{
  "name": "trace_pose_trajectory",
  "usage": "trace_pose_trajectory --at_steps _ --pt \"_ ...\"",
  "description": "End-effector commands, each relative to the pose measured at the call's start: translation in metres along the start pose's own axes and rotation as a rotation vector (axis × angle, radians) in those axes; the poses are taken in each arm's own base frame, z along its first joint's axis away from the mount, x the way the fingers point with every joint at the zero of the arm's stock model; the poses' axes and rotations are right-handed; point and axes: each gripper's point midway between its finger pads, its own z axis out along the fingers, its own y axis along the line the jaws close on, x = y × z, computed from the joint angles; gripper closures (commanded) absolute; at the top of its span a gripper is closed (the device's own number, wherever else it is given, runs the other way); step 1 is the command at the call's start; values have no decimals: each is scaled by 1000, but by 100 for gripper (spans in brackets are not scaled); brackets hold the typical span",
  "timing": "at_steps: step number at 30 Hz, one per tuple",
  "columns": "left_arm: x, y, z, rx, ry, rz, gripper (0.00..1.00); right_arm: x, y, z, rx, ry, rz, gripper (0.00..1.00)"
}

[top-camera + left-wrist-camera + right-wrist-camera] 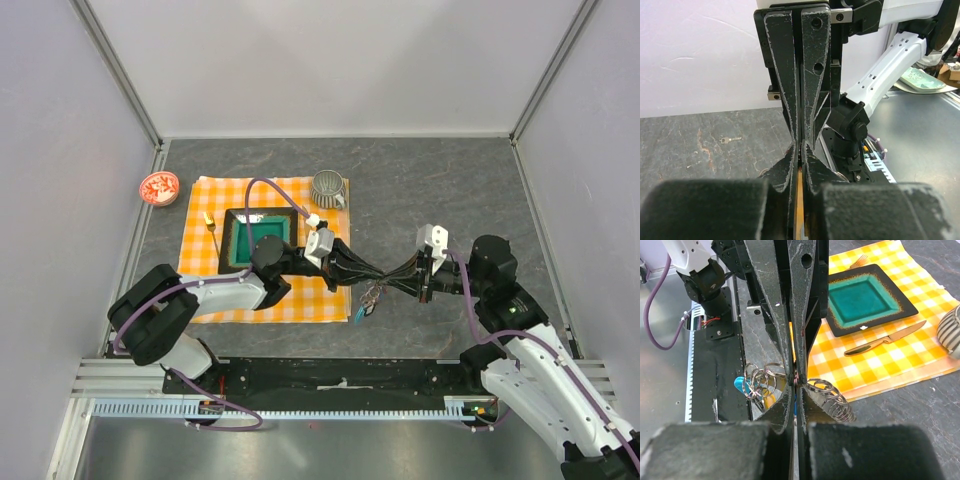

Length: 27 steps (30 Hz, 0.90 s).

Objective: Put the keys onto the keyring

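My two grippers meet tip to tip above the dark table, just right of the checked cloth. The left gripper (380,278) (800,150) is shut on a thin yellow strip, seen edge-on, apparently a yellow key tag. The right gripper (398,280) (795,385) is shut where the keyring (832,397) passes between its tips; a blue sliver shows in the gap. Wire loops bulge out on both sides of the fingers. The cyan tag (740,385) (358,315) hangs below the cluster. One small loose key (730,140) lies on the table.
A yellow checked cloth (290,200) carries a green square plate (262,238), a knife (885,341) and a fork (212,232). A ribbed grey cup (328,187) stands at the cloth's far right corner. A red bowl (158,187) sits at the far left.
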Motion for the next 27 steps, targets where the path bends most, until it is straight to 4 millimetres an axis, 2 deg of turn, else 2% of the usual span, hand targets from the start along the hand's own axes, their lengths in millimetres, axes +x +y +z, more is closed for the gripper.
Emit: trace_pose_trajectory --at_steps 1,2,4,5,8,9,10,12,13,15,22,27 --pt "-50 -13 2 52 -136 178 85 -18 -3 -2 18 -23 -49 100" --pt "-44 -8 -1 36 -104 151 73 -19 -4 -4 33 -4 -40 100" --pt "-46 -5 -4 34 -68 159 65 -17 -12 -8 82 38 -67 100" --pt "-33 2 -8 9 0 101 62 -18 -11 -13 96 71 -57 100" --pt "-35 12 -8 -10 95 158 60 -17 -19 -22 149 154 -74 100" --pt "-16 15 -14 -18 188 128 59 -15 -21 -25 162 176 -78 100" --pt "-28 19 -9 -15 193 155 59 -14 -24 -26 170 202 -90 100" --pt "-20 19 -10 -5 257 132 59 -16 -24 -30 179 230 -91 100" --pt "-28 20 -6 7 254 142 58 -15 -24 -29 172 244 -100 100" --pt "-30 22 -1 26 262 136 58 -18 -25 -29 179 262 -110 100" --pt "-15 19 15 58 338 134 58 -15 -24 -21 153 362 -136 100" --pt "-1 16 17 68 389 100 61 -17 -24 -21 156 379 -154 100"
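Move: The keyring is pinched where the two closed grippers meet tip to tip. For each hand its middle lies about 1 cm back and 3 cm below the fingertips, neither left nor right, with the coils and tags hanging. From either hand the table knife lies some 15 cm ahead, 15 cm left and 20 cm below; the striped mug is about 27 cm ahead, 12 cm left and 17 cm below. Up about 4 cm and somewhat forward goes the left hand, its fingers opening to let go of the keyring, then down again and rightward, fingers tipping some 20 degrees downward, to bring the open tips close around the coils. The right hand keeps its pinch, draws right and a little forward, and tips its fingers down. ##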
